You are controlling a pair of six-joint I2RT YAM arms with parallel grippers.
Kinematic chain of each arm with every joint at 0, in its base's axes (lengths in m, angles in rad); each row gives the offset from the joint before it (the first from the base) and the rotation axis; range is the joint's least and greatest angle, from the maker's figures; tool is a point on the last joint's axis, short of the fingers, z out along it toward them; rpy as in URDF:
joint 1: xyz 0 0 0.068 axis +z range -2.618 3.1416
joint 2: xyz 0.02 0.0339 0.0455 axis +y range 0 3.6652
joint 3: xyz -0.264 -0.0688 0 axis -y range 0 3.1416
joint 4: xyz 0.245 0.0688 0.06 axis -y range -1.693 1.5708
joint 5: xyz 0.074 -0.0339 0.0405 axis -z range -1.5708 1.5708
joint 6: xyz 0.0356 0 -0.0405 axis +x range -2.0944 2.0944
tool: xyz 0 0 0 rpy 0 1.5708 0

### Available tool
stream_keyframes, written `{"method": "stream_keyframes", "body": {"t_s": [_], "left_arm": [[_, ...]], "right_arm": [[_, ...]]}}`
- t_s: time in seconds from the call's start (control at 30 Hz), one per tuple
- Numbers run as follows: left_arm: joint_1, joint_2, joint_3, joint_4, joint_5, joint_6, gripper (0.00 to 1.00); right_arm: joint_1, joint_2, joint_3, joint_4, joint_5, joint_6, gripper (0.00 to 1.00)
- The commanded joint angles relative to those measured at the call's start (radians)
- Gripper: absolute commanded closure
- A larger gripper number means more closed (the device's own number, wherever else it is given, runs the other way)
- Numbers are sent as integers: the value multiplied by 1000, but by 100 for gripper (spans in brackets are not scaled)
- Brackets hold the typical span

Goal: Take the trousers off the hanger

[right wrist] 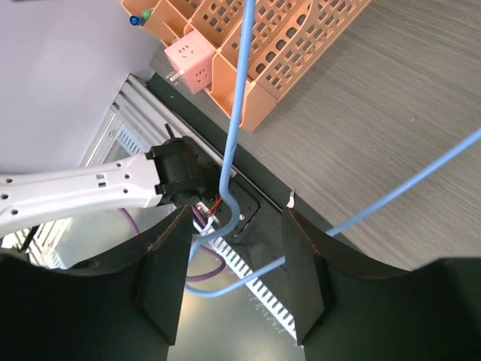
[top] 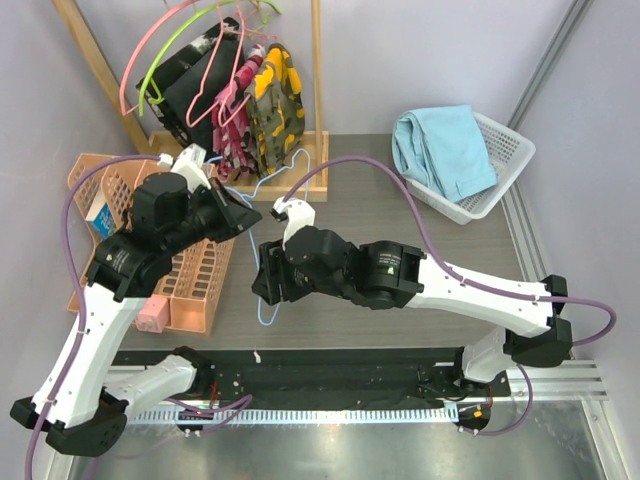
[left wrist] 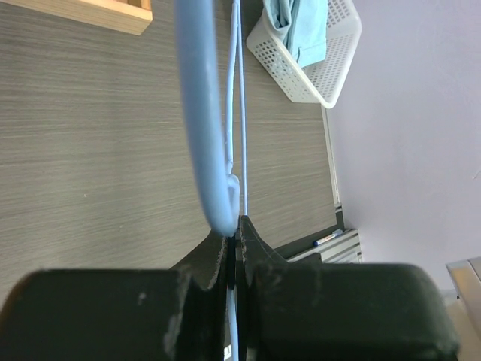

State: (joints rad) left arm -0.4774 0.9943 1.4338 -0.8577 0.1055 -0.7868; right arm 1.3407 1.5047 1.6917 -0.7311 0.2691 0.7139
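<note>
The light-blue trousers (top: 445,150) lie folded in the white basket (top: 505,175) at the back right, apart from the hanger; the left wrist view shows the trousers (left wrist: 304,26) in that basket (left wrist: 301,79) too. The thin light-blue hanger (top: 265,182) is bare and held above the table. My left gripper (top: 240,215) is shut on its wire (left wrist: 242,135) near the hook (left wrist: 203,113). My right gripper (top: 265,288) stands open around the hanger's lower corner (right wrist: 239,90), with the bent wire between its fingers (right wrist: 169,271).
Orange slotted trays (top: 190,290) stand at the left, with a pink cube (top: 152,315) at their near end. A wooden rack (top: 318,80) at the back carries camouflage and black garments plus pink and lime-green hangers. A metal rail runs along the table's near edge.
</note>
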Motion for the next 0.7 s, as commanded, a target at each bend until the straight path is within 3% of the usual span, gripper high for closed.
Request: {"method": "stream_keyframes", "body": {"t_s": [0.0,0.53,0.63,0.67], "left_arm": [[3,-23,-7,14,3,-12,100],[3,-6,10,6,20,-37,100],[5,0,11,9,25,-40,100],[5,0,13,9,26,-40,100]], "right_arm": [[-18,-8,53,94,68,-19,47],[-61,37,49,197,-44,-27,68],[-67,28,28,208,-53,-10,80],[-72,23,19,211,-57,4,88]]}}
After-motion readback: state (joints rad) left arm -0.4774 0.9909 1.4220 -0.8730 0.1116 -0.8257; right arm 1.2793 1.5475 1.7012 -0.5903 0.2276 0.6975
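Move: The lower shoulder of the emptied hanger, whose neck my left hand keeps shut in its fingers, lies only about 3 cm ahead of my right hand, 2 cm to its left and 1 cm above. From my right hand, the orange rack is some 26 cm left and 12 cm ahead, and the pink plug 26 cm left and 2 cm ahead, both well below. From my left hand, that shoulder is about 9 cm back, straight behind and 4 cm lower. I bring my right hand forward about 3 cm with a slight rise, then ease it some 2 cm left, in under my left gripper, narrowing the fingers from a bit over half open to roughly a fifth around the hanger's lower shoulder. My left hand stays put, keeping its grip on the hanger near the neck. ##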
